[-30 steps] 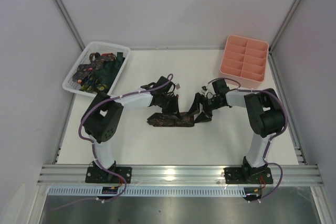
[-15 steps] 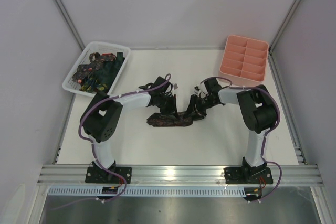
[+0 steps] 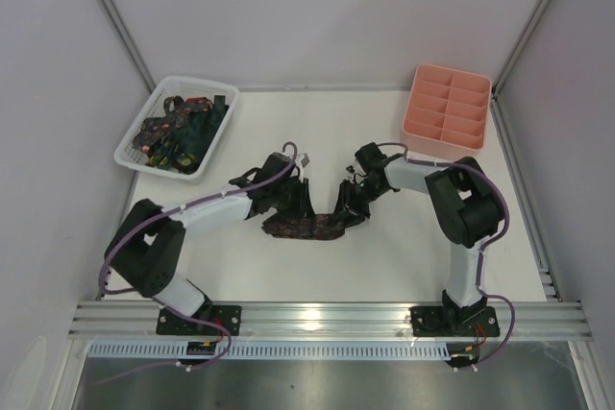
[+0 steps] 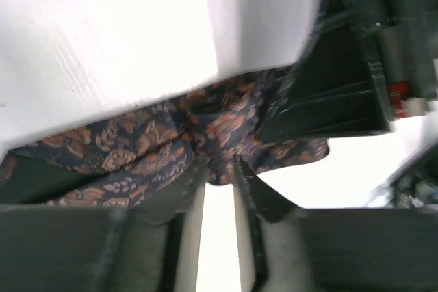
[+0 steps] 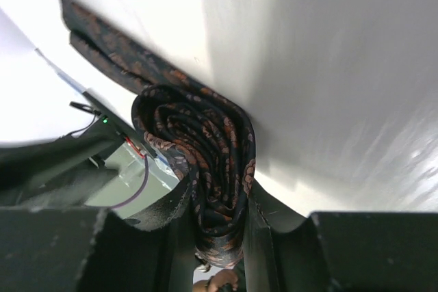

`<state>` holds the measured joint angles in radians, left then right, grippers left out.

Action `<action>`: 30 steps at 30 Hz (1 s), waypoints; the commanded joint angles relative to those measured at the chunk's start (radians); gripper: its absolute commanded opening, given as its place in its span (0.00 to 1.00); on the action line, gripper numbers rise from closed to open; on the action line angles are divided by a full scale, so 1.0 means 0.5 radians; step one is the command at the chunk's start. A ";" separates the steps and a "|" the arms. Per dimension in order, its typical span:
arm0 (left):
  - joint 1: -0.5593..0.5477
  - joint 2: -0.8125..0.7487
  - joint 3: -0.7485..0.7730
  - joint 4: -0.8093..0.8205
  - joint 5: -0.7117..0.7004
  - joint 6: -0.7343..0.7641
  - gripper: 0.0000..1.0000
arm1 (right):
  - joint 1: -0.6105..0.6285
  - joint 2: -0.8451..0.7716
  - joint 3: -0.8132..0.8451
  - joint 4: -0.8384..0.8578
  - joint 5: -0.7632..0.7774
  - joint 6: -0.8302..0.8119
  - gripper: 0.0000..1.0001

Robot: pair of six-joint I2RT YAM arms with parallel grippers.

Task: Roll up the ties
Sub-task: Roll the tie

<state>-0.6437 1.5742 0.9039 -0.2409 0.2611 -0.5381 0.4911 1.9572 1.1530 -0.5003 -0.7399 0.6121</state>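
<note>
A brown tie (image 3: 303,228) with a reddish leaf pattern lies mid-table, partly rolled at its right end. My right gripper (image 3: 348,204) is shut on that roll (image 5: 205,141), which is squeezed between both fingers (image 5: 263,217); the unrolled tail (image 5: 102,46) runs away across the table. My left gripper (image 3: 294,201) sits just left of it, over the flat part of the tie (image 4: 137,145). Its jaws (image 4: 219,172) stand a narrow gap apart, with white table showing between them and a fold of fabric only at the tips. More dark ties (image 3: 178,132) lie in the basket.
The white lattice basket (image 3: 135,156) stands at the back left. The pink compartment tray (image 3: 448,112) stands at the back right, close behind the right arm's elbow. Grey walls close in both sides and the back.
The right gripper slid left and closed on the rolled end. The left gripper's jaws parted from shut, and the left arm's elbow swung down and left. The tie shifted slightly toward the front.
</note>
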 commanded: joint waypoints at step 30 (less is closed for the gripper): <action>-1.231 0.070 -0.351 1.025 -1.697 0.751 0.52 | 0.036 0.003 0.222 -0.435 0.204 0.479 0.14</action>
<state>-1.2343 1.5898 0.6975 0.1860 -0.5537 -0.2077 0.5114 1.9442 1.2274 -0.6903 -0.6312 0.8272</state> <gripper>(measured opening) 0.516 0.314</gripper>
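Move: The right fingers still pinch the coiled part of the tie, its middle about 1 cm to their left and 1 cm back. From the left hand this tie roll lies about 7 cm to the right, 2 cm back and 3 cm down, with the right gripper 8 cm right and 1 cm back. The tie's flat tail lies some 6 cm to the left, 2 cm back and 5 cm below. The left hand opens its fingers to about double their gap while arcing up and roughly 6 cm back, drifting right, then sinks about 5 cm to the roll's near side, swinging nearly 50 degrees so the fingers point more forward, towards the roll. The right hand keeps its pinch almost in place, easing slightly back and up, and turns its wrist some 15 degrees, partly clockwise. ##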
